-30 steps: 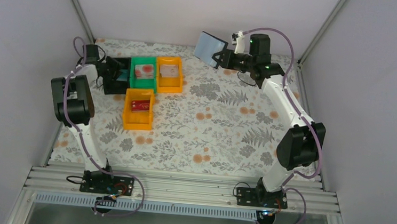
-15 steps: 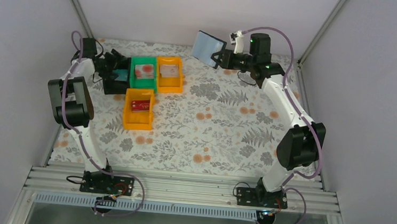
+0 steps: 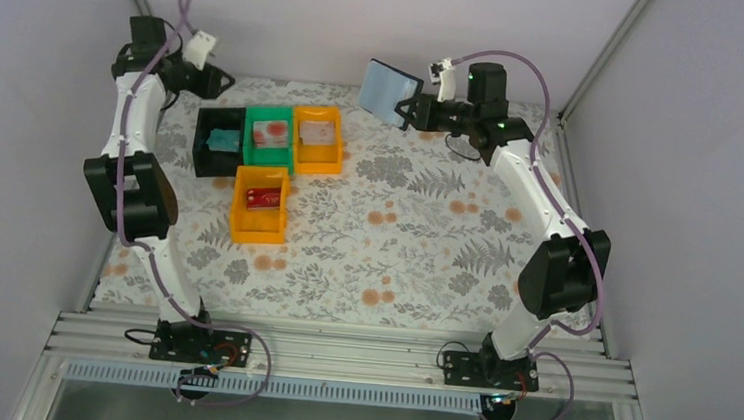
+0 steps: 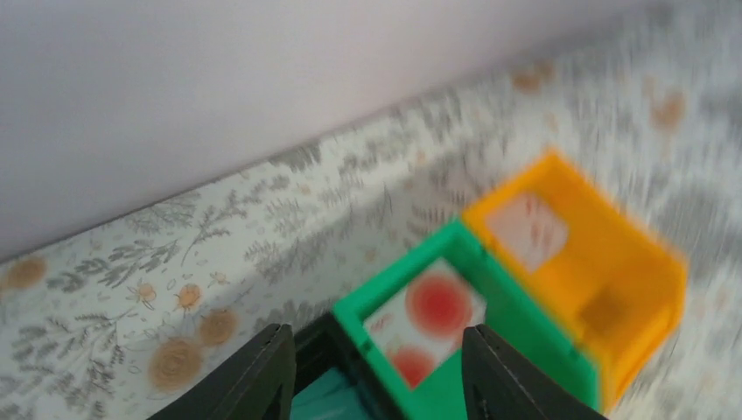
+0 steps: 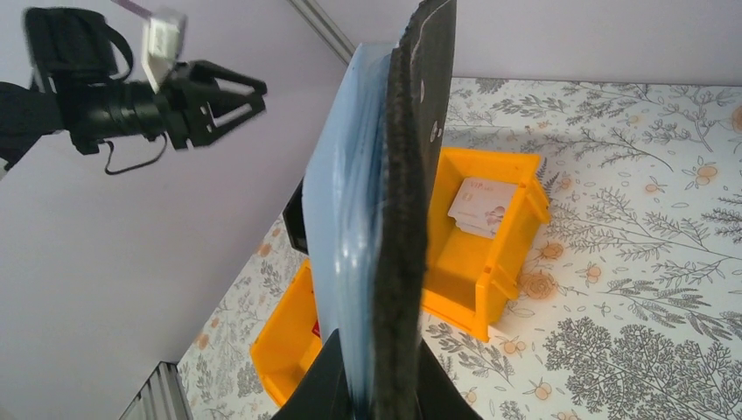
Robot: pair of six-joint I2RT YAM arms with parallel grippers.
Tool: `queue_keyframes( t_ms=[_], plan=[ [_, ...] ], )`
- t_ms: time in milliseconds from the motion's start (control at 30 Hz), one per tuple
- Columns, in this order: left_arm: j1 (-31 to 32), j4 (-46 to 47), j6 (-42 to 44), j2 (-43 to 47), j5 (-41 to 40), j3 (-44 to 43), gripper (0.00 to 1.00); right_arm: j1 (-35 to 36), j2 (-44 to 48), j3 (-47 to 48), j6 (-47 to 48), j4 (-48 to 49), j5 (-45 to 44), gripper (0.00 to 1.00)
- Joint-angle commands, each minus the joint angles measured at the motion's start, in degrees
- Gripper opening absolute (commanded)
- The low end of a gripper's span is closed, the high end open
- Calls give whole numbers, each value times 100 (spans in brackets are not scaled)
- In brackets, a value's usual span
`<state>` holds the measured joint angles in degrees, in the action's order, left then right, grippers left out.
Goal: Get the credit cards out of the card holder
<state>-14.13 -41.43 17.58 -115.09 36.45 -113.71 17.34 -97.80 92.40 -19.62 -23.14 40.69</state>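
My right gripper (image 3: 414, 108) is shut on the card holder (image 3: 391, 91) and holds it in the air at the back of the table. In the right wrist view the card holder (image 5: 394, 219) stands edge-on, black outside and pale blue inside. My left gripper (image 3: 213, 79) hangs open and empty, high at the back left. In its wrist view the fingers (image 4: 262, 376) frame the trays below. Credit cards lie in the trays: a teal one (image 3: 223, 141), a whitish one with red dots (image 4: 429, 319), a pale one (image 5: 481, 206) and a red one (image 3: 265, 198).
Four small trays stand together at the back left: a black tray (image 3: 204, 157), a green tray (image 3: 255, 154), an orange tray (image 3: 315, 162) and a nearer orange tray (image 3: 256, 226). A floral cloth (image 3: 415, 244) covers the table. Walls close in at the back and sides.
My left gripper has risen from the black tray almost straight up, leaving the teal card in it. The right gripper with the card holder has barely shifted.
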Motion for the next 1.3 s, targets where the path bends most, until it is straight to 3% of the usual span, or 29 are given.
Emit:
queue_keyframes(
  t_ms=[0,100,233,433,600,767,933,1267],
  plan=[
    [100,-1712,4481,-304,-25,438,46,41,210,112,182,-23,49,4],
    [172,-1918,5121,-668,-673,281,33,46,209,154,210,-63,63,4],
    [35,-2076,5443,-1064,-613,-128,23,46,209,138,240,-80,72,4],
    [264,-1538,6839,-882,-1528,1028,3,46,436,76,306,-125,-40,4],
    [-85,-2016,7352,-1185,-1192,328,2,46,538,17,338,-164,-99,4],
    [144,-1560,8191,-1247,-2020,958,2,43,518,-27,359,-161,-95,4],
    [235,-1976,8467,-1448,-2047,644,2,42,429,154,377,-243,-102,4],
    [258,-988,7993,-1873,-2096,329,2,41,426,298,382,-273,-134,4]
  ],
)
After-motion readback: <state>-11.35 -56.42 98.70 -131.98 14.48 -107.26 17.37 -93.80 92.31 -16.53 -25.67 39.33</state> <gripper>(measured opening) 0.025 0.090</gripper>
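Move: From the left hand, high and empty with its fingers half open, the teal card in the black bin lies about 25 cm below, 5 cm back and 3 cm to the left. The green bin stands 4 cm back and 10 cm to the right, the near orange bin 21 cm back and 12 cm to the right, both some 24 cm below. From the right hand, holding the card holder, the teal card is about 50 cm left, 6 cm ahead and 30 cm below. Fingertips end down inside the black bin, seeming to touch the teal card: the left hand drops about 24 cm, fast at first and then slower, drawing back some 6 cm. Its fingers shut on the way and swing to point nearly straight down as the hand turns clockwise. The right hand keeps hold of the card holder and lifts it about 2 cm. ##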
